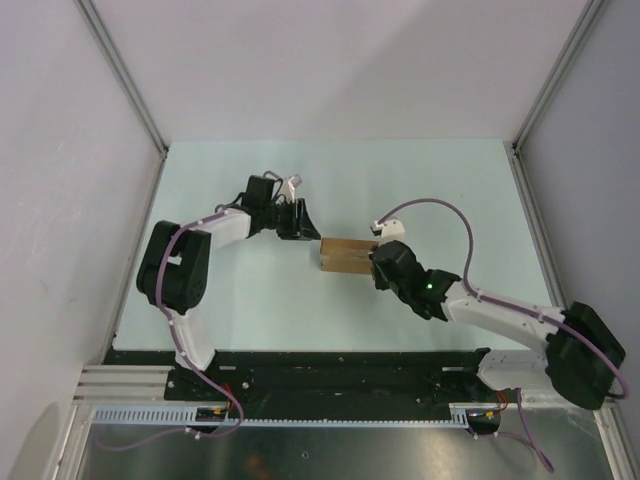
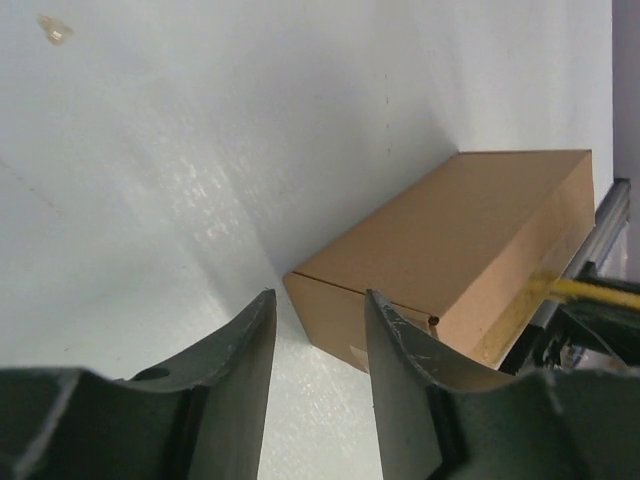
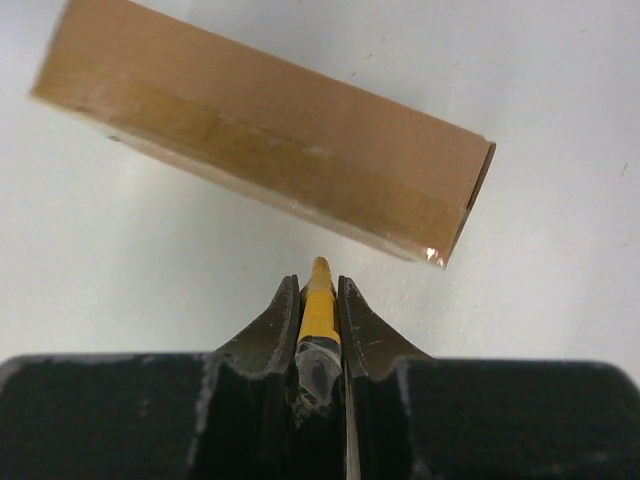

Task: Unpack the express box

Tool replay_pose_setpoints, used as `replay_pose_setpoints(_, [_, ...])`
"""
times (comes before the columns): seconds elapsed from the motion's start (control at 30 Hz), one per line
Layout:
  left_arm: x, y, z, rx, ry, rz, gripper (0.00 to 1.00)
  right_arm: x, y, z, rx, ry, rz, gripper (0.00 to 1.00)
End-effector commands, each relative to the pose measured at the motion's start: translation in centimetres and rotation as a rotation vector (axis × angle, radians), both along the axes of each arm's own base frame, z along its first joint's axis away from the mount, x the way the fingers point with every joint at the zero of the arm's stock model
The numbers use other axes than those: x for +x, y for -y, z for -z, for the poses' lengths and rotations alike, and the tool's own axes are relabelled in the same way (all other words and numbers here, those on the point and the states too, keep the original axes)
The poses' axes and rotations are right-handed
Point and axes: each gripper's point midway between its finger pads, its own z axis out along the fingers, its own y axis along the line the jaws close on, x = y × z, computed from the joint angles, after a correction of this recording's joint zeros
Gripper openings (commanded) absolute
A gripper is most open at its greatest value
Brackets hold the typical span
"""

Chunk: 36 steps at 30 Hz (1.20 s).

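The express box (image 1: 345, 255) is a plain brown cardboard box lying closed on the pale table, between the two arms. In the left wrist view the express box (image 2: 460, 245) lies just past my left gripper (image 2: 318, 300), which is open with part of the box's near end showing between its fingers; the right finger overlaps the box's near end. My right gripper (image 3: 319, 285) is shut on a yellow utility knife (image 3: 319, 310), whose tip points at the long taped side of the express box (image 3: 270, 130), a short way from it. From above, the left gripper (image 1: 308, 232) is at the box's left end and the right gripper (image 1: 377, 262) at its right end.
White enclosure walls with aluminium posts (image 1: 125, 80) ring the table. A black base plate (image 1: 330, 370) runs along the near edge. A purple cable (image 1: 450, 215) loops over the right arm. The yellow knife (image 2: 600, 292) shows beyond the box in the left wrist view.
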Motion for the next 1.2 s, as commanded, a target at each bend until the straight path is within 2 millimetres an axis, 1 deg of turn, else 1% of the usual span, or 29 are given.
replay_pose_setpoints(0.0, [1.7,-0.5,-5.1,0.027,0.154,-0.041,0.47,-2.1,-0.7,-3.4,0.137,0.017,-0.030,0.00])
replay_pose_setpoints(0.03, [2.2,-0.8,-6.0,0.044,0.177,-0.070,0.50,-2.6,-0.3,-4.7,0.165,0.033,-0.038,0.00])
replay_pose_setpoints(0.07, [2.5,-1.1,-6.4,0.057,0.188,-0.090,0.53,-2.9,-0.3,-5.3,0.183,0.038,-0.042,0.00])
replay_pose_setpoints(0.1, [2.9,-1.3,-7.1,0.064,0.197,-0.111,0.55,-3.3,-0.1,-6.0,0.199,0.048,-0.047,0.00])
replay_pose_setpoints(0.13, [3.6,-1.9,-7.7,0.090,0.220,-0.159,0.57,-3.6,0.4,-7.3,0.230,0.071,-0.046,0.00])
replay_pose_setpoints(0.17, [3.8,-2.2,-8.1,0.099,0.226,-0.183,0.62,-3.9,0.7,-8.0,0.245,0.085,-0.044,0.00])
replay_pose_setpoints(0.2, [4.2,-2.3,-8.8,0.097,0.236,-0.209,0.64,-4.0,1.2,-8.4,0.256,0.090,-0.031,0.00])
replay_pose_setpoints(0.23, [4.6,-2.9,-9.6,0.116,0.258,-0.252,0.66,-4.1,1.8,-9.7,0.288,0.117,-0.022,0.00])
replay_pose_setpoints(0.3, [4.9,-2.8,-10.8,0.113,0.277,-0.283,0.69,-3.9,3.1,-10.5,0.302,0.130,0.020,0.00])
replay_pose_setpoints(0.33, [5.1,-3.1,-11.9,0.116,0.304,-0.311,0.69,-3.9,3.5,-10.9,0.315,0.137,0.031,0.00])
replay_pose_setpoints(0.37, [5.2,-3.1,-12.4,0.117,0.312,-0.327,0.70,-3.8,3.9,-11.6,0.335,0.150,0.042,0.00])
replay_pose_setpoints(0.43, [4.8,-2.4,-14.7,0.090,0.348,-0.337,0.70,-3.4,5.0,-11.9,0.345,0.153,0.082,0.00])
replay_pose_setpoints(0.47, [4.8,-2.2,-15.4,0.086,0.361,-0.347,0.71,-3.1,5.3,-12.2,0.355,0.154,0.100,0.00])
replay_pose_setpoints(0.5, [4.4,-1.4,-16.7,0.064,0.377,-0.341,0.71,-3.0,5.7,-12.1,0.356,0.146,0.114,0.00])
replay_pose_setpoints(0.57, [3.9,-0.3,-17.8,0.046,0.394,-0.329,0.71,-2.5,6.2,-12.4,0.381,0.137,0.136,0.00])
replay_pose_setpoints(0.6, [3.3,1.1,-18.6,0.028,0.408,-0.302,0.71,-2.5,6.5,-12.7,0.390,0.140,0.141,0.00])
replay_pose_setpoints(0.67, [2.7,2.7,-18.8,0.028,0.419,-0.268,0.73,-2.4,7.0,-13.0,0.396,0.147,0.153,0.00])
replay_pose_setpoints(0.7, [2.3,3.9,-19.2,0.030,0.442,-0.243,0.73,-2.4,7.3,-13.0,0.391,0.153,0.162,0.00])
replay_pose_setpoints(0.77, [2.1,5.3,-18.7,0.032,0.432,-0.223,0.74,-2.0,8.0,-13.0,0.370,0.172,0.196,0.00])
replay_pose_setpoints(0.8, [1.5,6.7,-19.2,-0.006,0.416,-0.189,0.74,-2.0,8.3,-12.8,0.365,0.170,0.217,0.00])
replay_pose_setpoints(0.83, [1.4,7.5,-18.5,-0.010,0.390,-0.169,0.73,-1.8,9.1,-12.7,0.352,0.177,0.259,0.00])
replay_pose_setpoints(0.9, [1.0,9.0,-18.3,-0.023,0.379,-0.140,0.72,-1.8,9.5,-12.3,0.359,0.167,0.305,0.00])
replay_pose_setpoints(0.97, [0.6,10.0,-17.9,-0.019,0.382,-0.106,0.71,-1.4,10.3,-12.4,0.354,0.186,0.359,0.00])
replay_pose_setpoints(1.0, [0.2,10.8,-18.1,-0.024,0.393,-0.075,0.71,-1.2,10.5,-12.6,0.359,0.199,0.371,0.00])
replay_pose_setpoints(1.03, [-0.3,11.6,-17.7,-0.039,0.374,-0.027,0.70,-1.0,10.9,-13.1,0.369,0.218,0.401,0.00])
replay_pose_setpoints(1.07, [-0.8,12.1,-17.7,-0.057,0.369,0.012,0.70,-1.0,11.1,-13.3,0.384,0.226,0.416,0.00])
replay_pose_setpoints(1.1, [-1.2,12.7,-17.8,-0.070,0.370,0.048,0.70,-0.8,11.0,-13.6,0.411,0.229,0.435,0.00])
replay_pose_setpoints(1.13, [-1.6,13.2,-17.4,-0.082,0.354,0.084,0.69,-0.7,11.0,-13.7,0.421,0.234,0.441,0.00])
replay_pose_setpoints(1.17, [-1.9,13.5,-17.0,-0.085,0.345,0.105,0.68,-0.3,10.7,-13.2,0.408,0.224,0.444,0.00])
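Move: The express box lies just beyond the left fingertips, its middle about 10 cm to that hand's right, 5 cm back and some 3 cm lower. The yellow knife, in the right hand's grip, is roughly 12 cm right of the left hand and 6 cm back. From the right hand the box's middle is about 4 cm ahead, 4 cm left and 5 cm below. Opening, the left hand rises about 15 cm, then swings right; the knife-holding right lifts away rightward 10 cm. ##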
